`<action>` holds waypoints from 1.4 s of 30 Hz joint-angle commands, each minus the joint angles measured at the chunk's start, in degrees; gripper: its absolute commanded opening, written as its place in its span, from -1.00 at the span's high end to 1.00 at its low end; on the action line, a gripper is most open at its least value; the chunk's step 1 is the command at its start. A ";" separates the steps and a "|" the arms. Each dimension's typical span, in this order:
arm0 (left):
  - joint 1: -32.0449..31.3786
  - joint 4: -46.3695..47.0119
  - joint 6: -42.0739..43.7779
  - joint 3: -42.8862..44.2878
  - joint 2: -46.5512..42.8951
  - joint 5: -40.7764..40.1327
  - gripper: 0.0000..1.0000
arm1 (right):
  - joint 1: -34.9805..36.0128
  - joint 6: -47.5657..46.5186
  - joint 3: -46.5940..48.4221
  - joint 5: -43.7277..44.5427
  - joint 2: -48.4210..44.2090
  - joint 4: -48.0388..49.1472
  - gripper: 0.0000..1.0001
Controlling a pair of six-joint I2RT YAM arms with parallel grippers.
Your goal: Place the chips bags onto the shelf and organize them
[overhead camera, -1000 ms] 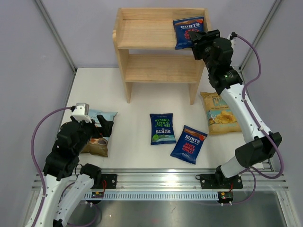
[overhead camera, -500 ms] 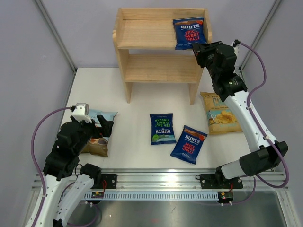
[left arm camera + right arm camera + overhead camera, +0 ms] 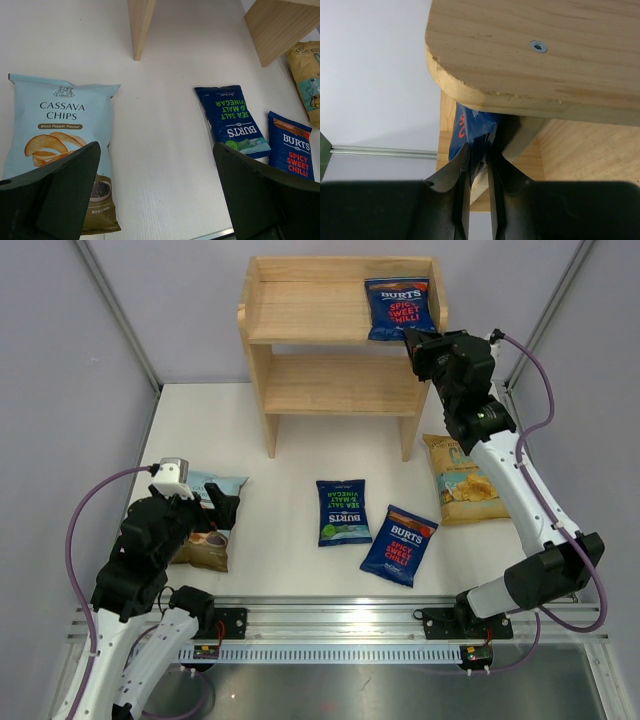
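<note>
On the right of the wooden shelf's (image 3: 310,310) top tier lies a dark-blue Burts chips bag with red lettering (image 3: 398,305), its lower edge at the front lip. My right gripper (image 3: 413,338) is at that bag's lower right corner. From the right wrist, the jaws (image 3: 479,150) are closed to a narrow slit under the shelf's side rail (image 3: 535,65), with the bag's bottom edge (image 3: 470,127) between the tips. My left gripper (image 3: 156,147) hovers wide open over bare table beside the pale-blue cassava bag (image 3: 60,125).
Three more bags lie flat on the white table: a green-label Burts (image 3: 343,512), a red-label Burts (image 3: 399,544) and a yellow one (image 3: 463,478) by the shelf's right leg. The lower tier (image 3: 340,385) holds nothing. Grey walls enclose the table.
The right jaws have narrowed from clearly apart to a thin slit, and the wrist shifted slightly down and right at the bag's corner. The left arm has not moved.
</note>
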 commanded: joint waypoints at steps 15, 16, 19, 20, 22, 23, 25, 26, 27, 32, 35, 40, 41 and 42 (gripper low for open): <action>-0.24 2.43 1.08 -0.09 0.25 -1.23 -0.98 | -0.26 5.86 1.16 5.73 3.06 1.34 0.56; -0.24 2.43 1.08 -0.18 0.08 -1.23 -0.98 | -0.26 5.86 1.52 5.46 3.24 0.90 0.54; -0.24 2.61 1.08 -0.09 0.08 -1.23 -0.98 | -0.18 6.29 1.35 4.76 3.51 1.51 0.52; -0.24 2.61 1.08 -0.09 0.43 -1.15 -0.98 | -0.09 6.47 1.35 4.76 3.60 1.42 0.52; -0.24 2.52 1.08 -0.18 0.52 -0.97 -0.98 | 0.17 6.65 1.61 5.37 3.77 1.25 0.51; -0.24 2.43 1.00 -0.18 0.61 -0.97 -0.98 | 0.18 6.82 2.13 6.07 3.86 0.81 0.49; -0.24 2.43 1.08 -0.09 0.52 -1.06 -0.98 | 0.26 7.09 2.57 6.78 4.12 0.28 0.48; -0.24 2.34 1.00 -0.09 0.43 -1.14 -0.98 | 0.44 7.09 3.10 6.95 4.30 0.10 0.47; -0.24 2.43 1.08 -0.18 0.26 -1.14 -0.98 | 0.35 7.00 3.54 6.95 4.65 -0.07 0.42; -0.24 2.26 1.00 -0.09 0.25 -1.41 -0.98 | 0.44 5.68 3.55 5.20 4.22 -1.57 0.18; -0.24 2.08 0.91 0.00 0.25 -1.41 -0.98 | 0.35 4.63 2.23 5.55 2.28 -2.62 -0.06; -0.24 2.17 0.91 0.17 1.04 -1.50 -0.98 | 0.44 3.14 0.47 4.76 -0.35 -4.11 -0.18; -0.24 2.08 0.65 0.26 1.22 -1.58 -0.98 | 0.35 2.87 0.47 4.24 -0.62 -4.64 -0.18; -0.24 1.99 0.56 0.43 1.22 -1.58 -0.98 | 0.35 2.78 0.21 4.14 -1.23 -4.99 -0.18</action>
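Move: The right hand still pinches the near right corner of the Burts Spicy Sweet Chilli bag on the upper shelf; the bag's middle is about 6 cm ahead, 2 cm left and roughly level. The shelf's right side panel stands some 5 cm right and 5 cm ahead. The middle of the upper board lies about 13 cm left and 6 cm ahead, slightly lower. From the idle left hand, the bag is roughly 32 cm ahead, 36 cm right and 19 cm higher. With the bag's corner between its fingertips, the right hand eases about 2 cm forward, deeper into the upper shelf beside the right side panel, rolling its left side up a few degrees. The fingers then spread and let go of the corner as the hand lifts nearly 2 cm and draws back about as far as it had pushed in. ##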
